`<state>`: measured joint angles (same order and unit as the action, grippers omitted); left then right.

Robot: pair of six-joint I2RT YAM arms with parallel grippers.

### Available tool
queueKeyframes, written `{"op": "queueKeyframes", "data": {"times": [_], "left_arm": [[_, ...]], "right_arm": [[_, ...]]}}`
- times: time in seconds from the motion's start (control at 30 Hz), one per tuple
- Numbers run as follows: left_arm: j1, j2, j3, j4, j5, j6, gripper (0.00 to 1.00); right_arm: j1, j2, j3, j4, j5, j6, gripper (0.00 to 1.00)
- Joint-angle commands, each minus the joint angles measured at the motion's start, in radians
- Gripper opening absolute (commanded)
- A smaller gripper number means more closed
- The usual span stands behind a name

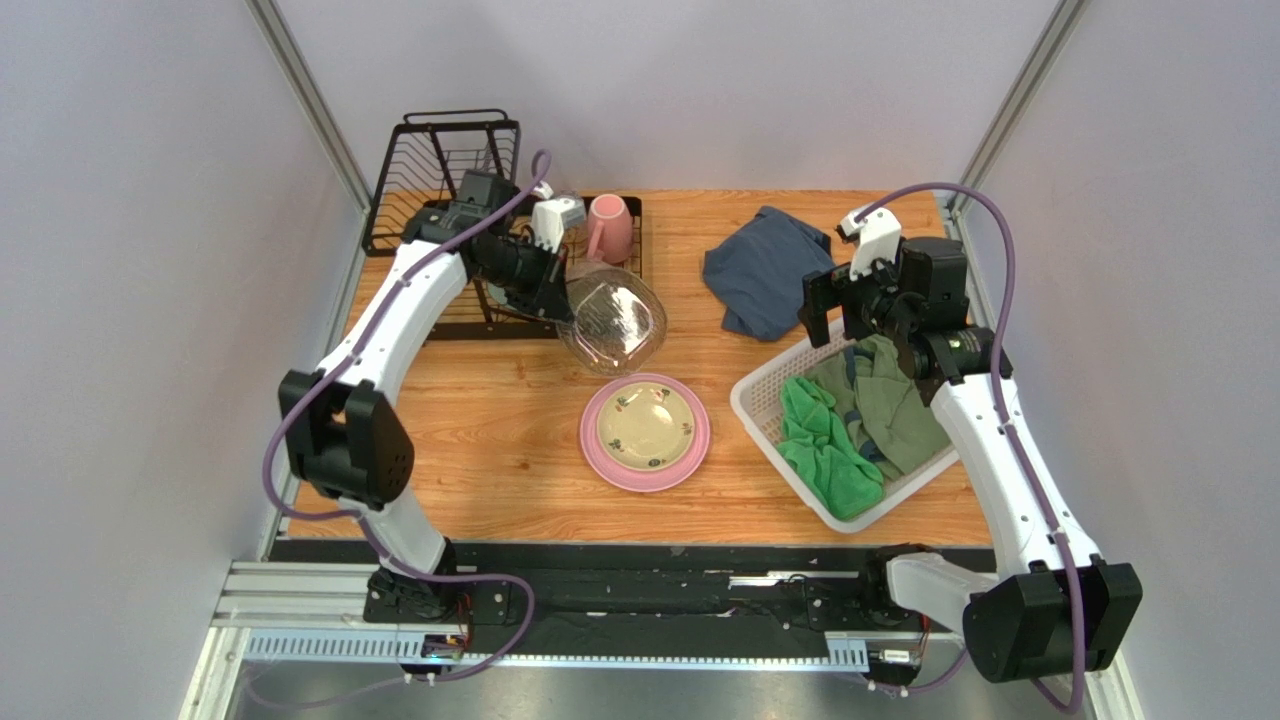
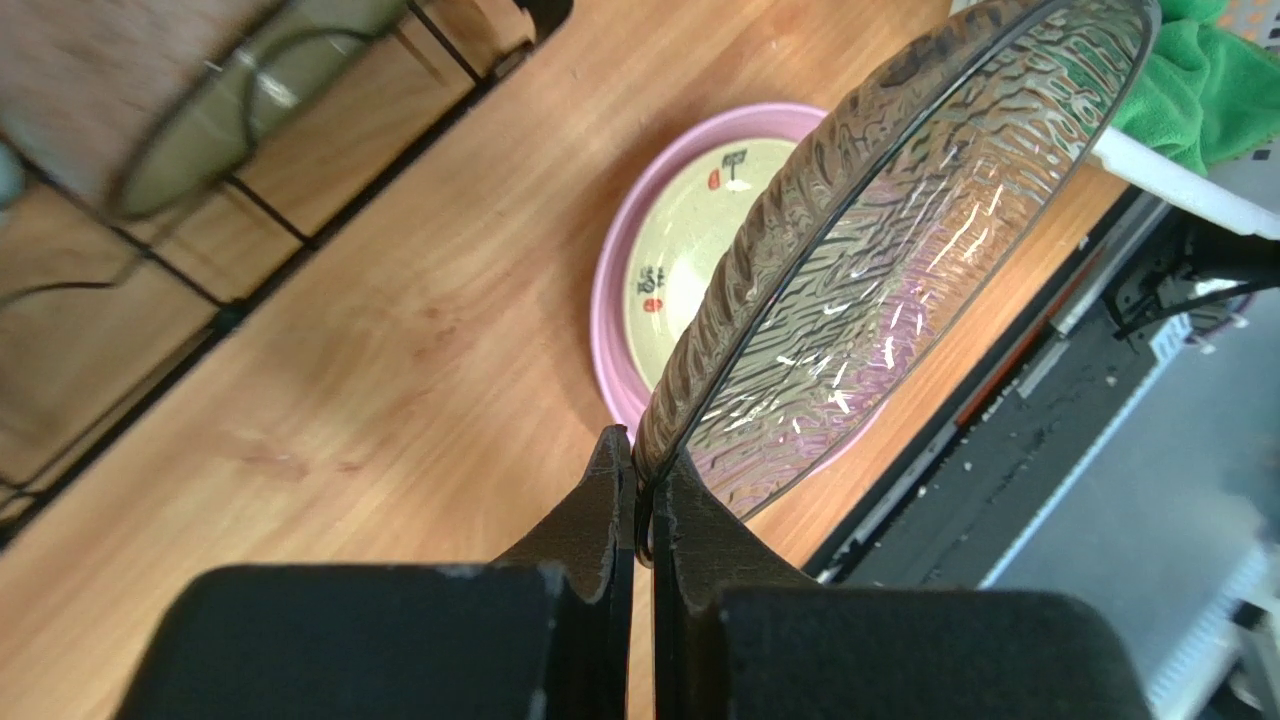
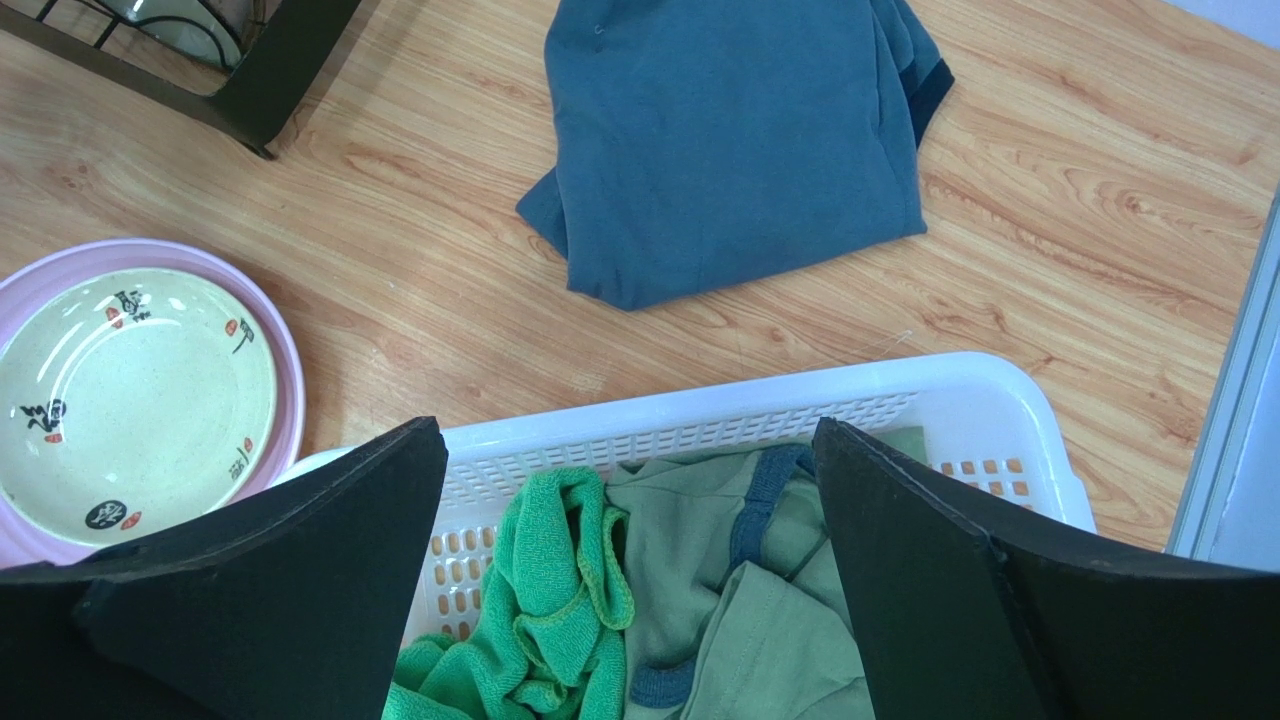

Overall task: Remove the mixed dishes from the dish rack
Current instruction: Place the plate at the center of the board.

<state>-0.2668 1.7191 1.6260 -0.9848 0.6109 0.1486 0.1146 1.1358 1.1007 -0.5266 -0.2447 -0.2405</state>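
My left gripper (image 1: 568,294) (image 2: 643,458) is shut on the rim of a clear ribbed glass bowl (image 1: 616,320) (image 2: 902,240), held tilted in the air beside the black wire dish rack (image 1: 443,180) (image 2: 226,312). Just below it on the table lies the pink plate (image 1: 594,450) (image 2: 619,285) (image 3: 286,360), with the cream plate (image 1: 649,422) (image 2: 706,240) (image 3: 128,398) on top. A pink mug (image 1: 609,225) stands in the rack. A blurred olive dish (image 2: 241,113) shows behind the rack wires. My right gripper (image 1: 837,321) (image 3: 631,450) hangs open and empty over the white basket.
The white lattice basket (image 1: 759,402) (image 3: 751,405) at the right holds green clothes (image 1: 827,443) (image 3: 579,600). A folded blue garment (image 1: 766,267) (image 3: 736,135) lies on the wood behind it. Grey walls close in both sides.
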Motion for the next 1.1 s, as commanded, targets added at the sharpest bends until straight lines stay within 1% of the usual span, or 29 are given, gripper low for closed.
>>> {"op": "queueKeyframes", "data": {"times": [0.0, 0.27, 0.63, 0.97, 1.07], "left_arm": [[-0.043, 0.028, -0.015, 0.058, 0.061, -0.09, 0.0], [-0.132, 0.065, -0.107, 0.143, 0.001, -0.132, 0.0], [-0.176, 0.145, -0.166, 0.161, -0.054, -0.101, 0.0], [-0.206, 0.214, -0.183, 0.158, -0.08, -0.077, 0.0], [-0.213, 0.224, -0.186, 0.156, -0.085, -0.069, 0.01]], "right_arm": [[0.002, 0.009, 0.045, 0.016, 0.008, -0.008, 0.99], [0.002, 0.018, 0.045, 0.013, 0.012, -0.011, 0.99], [0.002, 0.021, 0.047, 0.008, 0.015, -0.017, 0.99], [0.002, 0.019, 0.051, 0.005, 0.016, -0.022, 0.99], [0.002, 0.016, 0.051, 0.005, 0.016, -0.023, 0.99]]}}
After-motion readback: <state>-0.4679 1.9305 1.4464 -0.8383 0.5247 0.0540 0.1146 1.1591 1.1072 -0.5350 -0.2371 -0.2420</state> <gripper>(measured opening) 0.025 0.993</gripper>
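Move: The left hand already pinches the clear plate by its rim. The cream-on-pink plate stack it is bound for lies about 8 cm back, 10 cm right and 17 cm below. The brown bowl in the rack is some 9 cm ahead, 3 cm right and 14 cm below the hand; the laundry basket is about 6 cm back and 37 cm right. From the idle right hand, the stack lies roughly 8 cm back, 24 cm left and 21 cm down. The left hand lowers the pinched clear plate about 13 cm towards the stack, drifting 5 cm right and 4 back. ##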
